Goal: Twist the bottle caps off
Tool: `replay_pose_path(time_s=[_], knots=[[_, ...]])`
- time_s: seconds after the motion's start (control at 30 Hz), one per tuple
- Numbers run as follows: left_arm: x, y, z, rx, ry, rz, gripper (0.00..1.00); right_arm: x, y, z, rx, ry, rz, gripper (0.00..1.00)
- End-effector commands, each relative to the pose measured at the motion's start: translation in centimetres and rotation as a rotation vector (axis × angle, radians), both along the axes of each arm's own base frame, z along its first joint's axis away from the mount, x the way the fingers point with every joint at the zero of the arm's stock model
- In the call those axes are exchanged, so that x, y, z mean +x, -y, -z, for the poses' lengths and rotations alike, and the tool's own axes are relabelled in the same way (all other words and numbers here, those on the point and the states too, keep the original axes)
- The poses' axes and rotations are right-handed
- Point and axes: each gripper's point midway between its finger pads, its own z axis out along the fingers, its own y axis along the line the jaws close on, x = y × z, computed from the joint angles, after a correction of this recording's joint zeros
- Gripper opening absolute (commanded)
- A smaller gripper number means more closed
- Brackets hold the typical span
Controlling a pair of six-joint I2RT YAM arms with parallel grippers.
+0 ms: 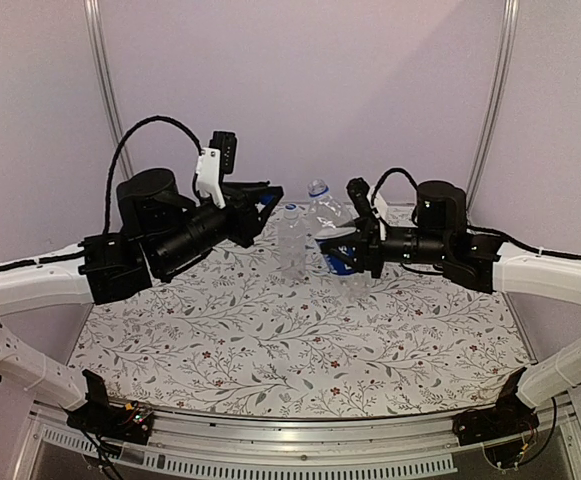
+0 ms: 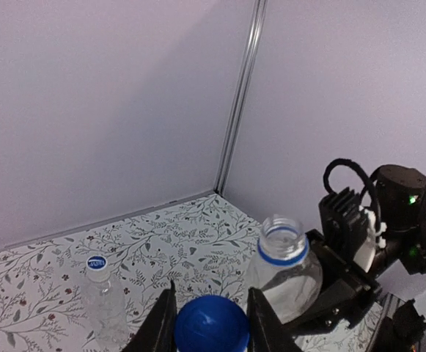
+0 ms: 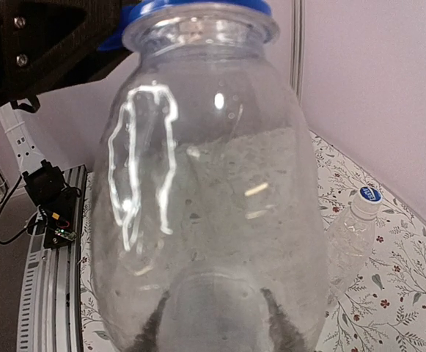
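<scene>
My left gripper (image 2: 211, 301) is shut on the solid blue cap (image 2: 211, 327), held in the air off its bottle. Just to its right, the clear bottle (image 2: 286, 275) stands open-mouthed, a blue ring round its bare neck (image 2: 281, 242). My right gripper (image 3: 214, 327) is shut on that bottle's lower body (image 3: 213, 205), holding it above the table (image 1: 330, 235). The second clear bottle (image 1: 292, 245) stands upright on the cloth between the arms, its whitish cap with a blue top (image 2: 97, 264) still on it (image 3: 370, 195).
A floral cloth (image 1: 300, 350) covers the table. Pale walls close the back and sides, with metal posts (image 2: 238, 95) in the corners. The left gripper's black body (image 3: 44, 44) hangs just left of the held bottle's mouth. A metal rail (image 1: 290, 435) runs along the near edge.
</scene>
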Motion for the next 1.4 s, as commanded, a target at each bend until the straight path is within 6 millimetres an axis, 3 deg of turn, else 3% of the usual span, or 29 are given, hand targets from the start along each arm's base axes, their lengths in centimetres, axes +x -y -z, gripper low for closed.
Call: replay_pose_path(time_s=[0.0,0.2,0.5,0.8,1.07,1.37], knots=[[1.8,-2.7,3.6,0.015,-0.038,-0.093,0.15,0.8,1.9,-2.4,0.057,0.032,0.073,0.33],[2.8,-5.0,10.5,0.066,-0.108,-0.162,0.17,0.9,2.9,-3.3,0.073,0.043,0.107,0.33],[4.2,-6.6,20.9,0.199,-0.252,-0.215,0.20,1.1,2.6,-2.6,0.061,0.025,0.096,0.33],[2.5,-7.7,30.7,0.297,-0.423,-0.202,0.23,1.4,2.3,-1.5,0.042,0.010,0.094,0.33],[0.9,-7.5,35.1,0.377,-0.495,-0.161,0.25,1.6,1.9,0.2,0.026,-0.025,0.087,0.33],[0.7,-7.6,37.0,0.419,-0.507,-0.166,0.27,1.5,2.0,0.6,0.023,-0.036,0.087,0.33]])
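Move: The left hand, already gripping the removed blue cap, is headed for a bare patch of table about 8 cm to its left, 1 cm ahead and some 40 cm below. The open bottle, held by the right hand, lies level ahead, about 9 cm to the right and 11 cm down. The capped bottle stands roughly 20 cm ahead, 1 cm right, its middle 29 cm lower. From the right hand, that patch is about 15 cm left, 1 cm ahead and 29 cm down. Down steeply and fast, some 37 cm, the left hand carries the pinched blue cap away from the open bottle to low over the near table, drifting about 8 cm left, its fingers tipping some 40 degrees downward and staying shut on the cap. The right hand keeps holding the open bottle, easing right and up about 3 cm, then sinking about 4 cm. ##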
